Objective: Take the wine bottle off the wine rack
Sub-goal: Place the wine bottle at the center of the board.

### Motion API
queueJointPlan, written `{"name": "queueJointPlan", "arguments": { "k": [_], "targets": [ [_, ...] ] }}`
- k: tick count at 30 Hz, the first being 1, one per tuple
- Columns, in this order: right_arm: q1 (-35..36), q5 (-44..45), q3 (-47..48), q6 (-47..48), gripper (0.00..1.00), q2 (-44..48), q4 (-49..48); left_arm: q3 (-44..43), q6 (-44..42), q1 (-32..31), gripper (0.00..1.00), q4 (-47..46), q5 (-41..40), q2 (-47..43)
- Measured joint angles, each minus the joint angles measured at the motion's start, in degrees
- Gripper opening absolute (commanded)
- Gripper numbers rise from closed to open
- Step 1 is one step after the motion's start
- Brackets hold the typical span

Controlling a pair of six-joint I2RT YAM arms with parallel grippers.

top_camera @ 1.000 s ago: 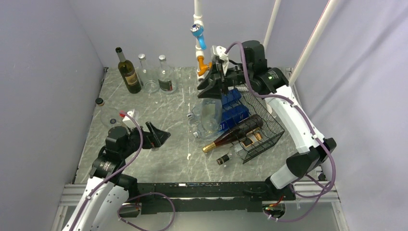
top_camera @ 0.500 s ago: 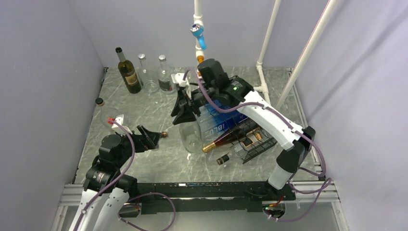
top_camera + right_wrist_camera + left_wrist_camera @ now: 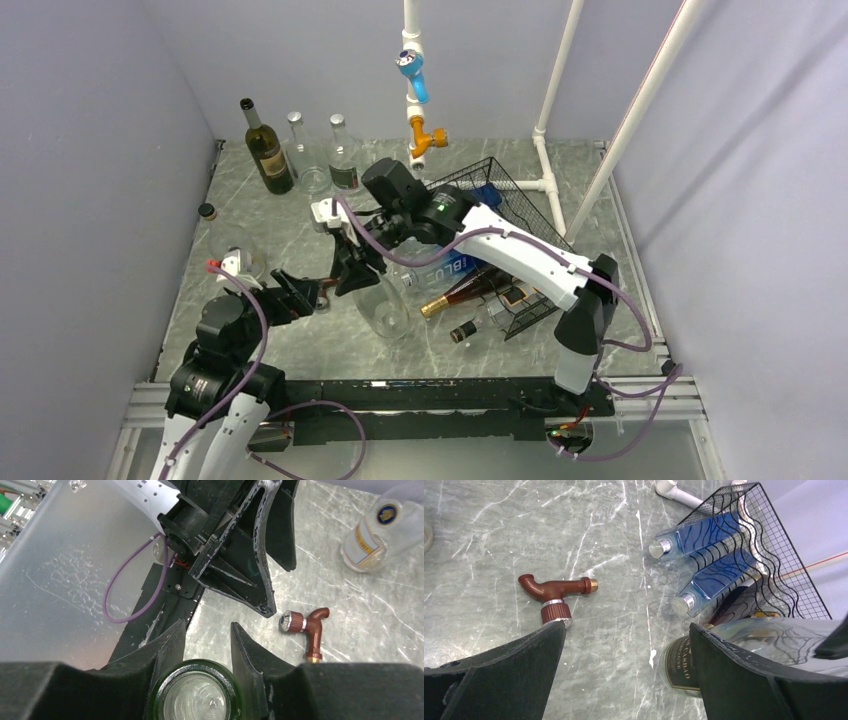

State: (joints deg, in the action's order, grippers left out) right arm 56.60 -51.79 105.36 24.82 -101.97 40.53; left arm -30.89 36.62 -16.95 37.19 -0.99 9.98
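The wine bottle [image 3: 393, 302], clear glass with a green rim and a black label, hangs off the rack over the table's middle. My right gripper [image 3: 347, 272] is shut on its neck. In the right wrist view the bottle's mouth [image 3: 197, 695] sits between the fingers of that gripper [image 3: 207, 630]. The black wire wine rack [image 3: 522, 203] stands behind and to the right. It holds blue bottles [image 3: 704, 532] and a dark bottle with a gold-foil neck [image 3: 482, 286]. My left gripper [image 3: 298, 293] stands open just left of the wine bottle. Its left wrist view shows the gripper [image 3: 627, 630] with bare table between the jaws and the bottle's label [image 3: 678, 667] by the right finger.
A brown tap fitting [image 3: 555, 594] lies on the table between the two grippers. A dark green bottle [image 3: 266, 150] and two clear bottles [image 3: 343, 158] stand at the back left. A white pipe frame with blue and orange valves [image 3: 413, 75] rises at the back. A clear bottle's black-capped neck sticks out at the front of the rack.
The right arm has swung left and toward the front, carrying the wine bottle from the rack to the table's middle. The left arm has drawn back slightly, still open.
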Motion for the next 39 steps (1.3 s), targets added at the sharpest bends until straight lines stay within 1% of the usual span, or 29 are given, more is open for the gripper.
{"name": "queueJointPlan", "arguments": {
  "k": [8,20,24,25,29,33,36,39],
  "targets": [
    [2.6,1.2,-0.4,1.9,0.00,-3.5,-0.2,0.0,0.7,0.0,0.99,2.3,-3.3,-3.8],
    [3.5,2.2,-5.7,3.3,0.00,-3.7,-2.3,0.0,1.1,0.0,0.99,4.2,-4.7,-4.3],
    [3.5,1.8,-6.5,3.4,0.04,-3.4,-3.5,0.0,1.1,0.0,0.99,4.2,-4.7,-4.3],
    [3.5,1.7,-6.8,3.5,0.05,-3.2,-3.7,0.0,1.1,0.0,0.99,4.2,-4.6,-4.3],
    [3.5,1.5,-8.9,4.6,0.17,-1.5,-4.2,0.0,1.1,0.0,0.99,3.9,-4.2,-4.1],
    [3.5,0.7,-10.9,6.5,0.25,0.1,-4.2,0.1,1.4,0.0,0.99,3.4,-3.2,-3.7],
    [3.5,0.2,-12.3,8.2,0.34,1.4,-3.8,0.3,1.6,0.0,0.99,2.8,-2.5,-3.4],
    [3.5,-0.5,-13.7,10.2,0.44,2.7,-3.2,0.7,1.6,0.0,0.99,2.6,-1.7,-3.2]
  ]
}}
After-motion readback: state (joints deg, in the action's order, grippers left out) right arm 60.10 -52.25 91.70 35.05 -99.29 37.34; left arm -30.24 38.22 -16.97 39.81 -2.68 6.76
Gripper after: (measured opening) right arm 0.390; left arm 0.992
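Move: The right hand holds a clear bottle by the neck; its spot at the board's front centre lies about 4 cm back, 3 cm right and 29 cm below. From that hand, the brown tap lies some 5 cm ahead and 8 cm left, the gold-necked bottle about 6 cm ahead and 22 cm right, both far below. From the idle left hand, the spot is about level ahead, 14 cm right and 20 cm below. Right hand keeps its neck grip, lowers the bottle about 6 cm, then draws back and right, some 3 cm. ##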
